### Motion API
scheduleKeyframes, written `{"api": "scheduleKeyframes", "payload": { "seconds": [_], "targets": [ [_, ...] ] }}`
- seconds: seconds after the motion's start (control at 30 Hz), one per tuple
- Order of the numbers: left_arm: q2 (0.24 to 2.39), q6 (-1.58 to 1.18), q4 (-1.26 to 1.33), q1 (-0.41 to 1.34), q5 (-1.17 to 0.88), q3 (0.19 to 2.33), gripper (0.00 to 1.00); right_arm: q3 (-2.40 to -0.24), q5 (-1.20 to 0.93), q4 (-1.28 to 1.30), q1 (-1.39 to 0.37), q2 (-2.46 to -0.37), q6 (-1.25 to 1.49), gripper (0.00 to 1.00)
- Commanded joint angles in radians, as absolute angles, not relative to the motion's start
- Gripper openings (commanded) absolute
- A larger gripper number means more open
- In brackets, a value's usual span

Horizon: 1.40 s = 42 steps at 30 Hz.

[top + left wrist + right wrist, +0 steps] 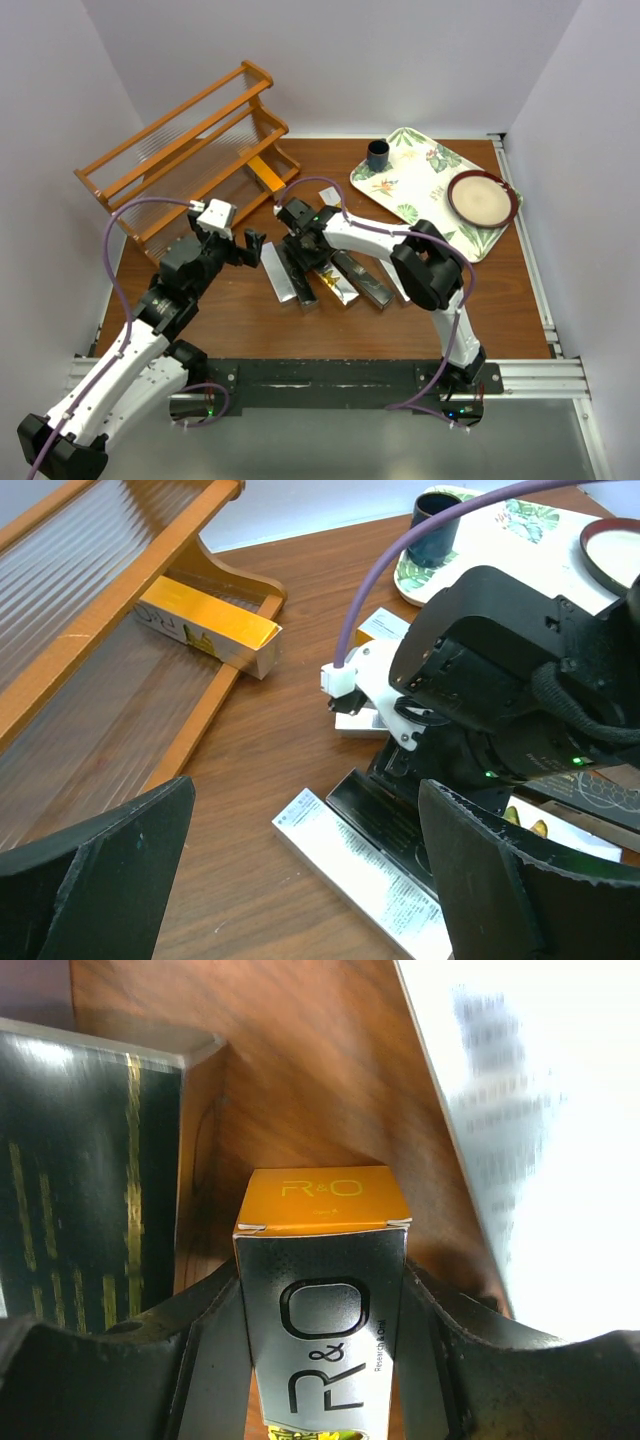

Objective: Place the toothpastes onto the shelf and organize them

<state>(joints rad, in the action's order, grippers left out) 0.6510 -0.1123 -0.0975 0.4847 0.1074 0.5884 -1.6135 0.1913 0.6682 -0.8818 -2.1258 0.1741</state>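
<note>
The orange-brown wooden shelf [180, 150] stands at the back left, and one orange-gold toothpaste [263, 170] [205, 625] lies on its lowest tier. Several toothpastes lie side by side on the table, among them a silver one [277, 272] [370, 875] and a black one [300, 282] [400, 820]. My right gripper [300, 248] [322, 1345] is down in this pile, shut on a silver carton with an orange end flap [322, 1290]. My left gripper [238, 250] [310, 880] hangs open just left of the pile, above the silver carton, holding nothing.
A floral white tray [425, 185] sits at the back right, carrying a dark cup [377, 153] [437, 525] and a brown-rimmed bowl [483, 198]. In the right wrist view a black-and-gold carton [90, 1180] and a white one [530, 1140] flank the held carton. Walls close in on both sides.
</note>
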Motion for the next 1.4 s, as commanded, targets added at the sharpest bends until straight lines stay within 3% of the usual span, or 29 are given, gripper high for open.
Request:
{"api": "scheduleKeyframes", "payload": {
  "seconds": [0.0,0.2,0.43,0.57,0.87,1.37],
  "targets": [
    [0.644,-0.120,-0.055,0.479,0.075,0.569,1.00,-1.579,0.176,0.666,-0.885,-1.985,0.241,0.37],
    [0.635,-0.158,-0.015,0.479,0.032,0.552,1.00,-1.516,0.114,0.605,-0.836,-1.844,0.357,0.31],
    [0.715,-0.290,0.069,0.511,0.005,0.572,1.00,-1.330,0.002,0.379,-0.718,-1.625,0.526,0.30],
    [0.753,-0.342,0.162,0.606,0.024,0.552,1.00,-1.211,0.002,0.253,-0.661,-1.484,0.664,0.30],
    [0.922,-0.333,0.302,0.905,0.277,0.603,1.00,-0.947,0.008,0.028,-0.560,-1.273,1.009,0.29],
    [1.198,-0.416,0.318,1.170,0.471,0.741,1.00,-0.836,0.009,-0.034,-0.529,-1.149,1.095,0.29]
  ]
}}
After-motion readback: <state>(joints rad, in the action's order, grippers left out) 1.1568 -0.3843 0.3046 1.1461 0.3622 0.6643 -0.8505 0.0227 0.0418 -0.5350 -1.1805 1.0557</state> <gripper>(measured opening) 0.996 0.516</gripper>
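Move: The white-and-gold toothpaste box, still on the table, is already pinched near its far end by the right hand; its middle lies about 4 cm back and 4 cm to the right of that hand, nearly level. From the right hand, a black box lies 4 cm back and 2 cm left, another 5 cm back and 11 cm right, a silver box 6 cm ahead and 4 cm right. From the wide-open left hand, the toothpaste box is some 18 cm right, level fore-and-aft, 22 cm below. The white-and-gold toothpaste box is lifted off the table in the right hand's kept grip, about 20 cm up and 11 cm to the right, while that wrist rolls over from pointing down to pointing left and swings clockwise. The left hand, fingers still wide open, sweeps some 20 cm right and a little back, turning clockwise, to the box's free near end without closing. ##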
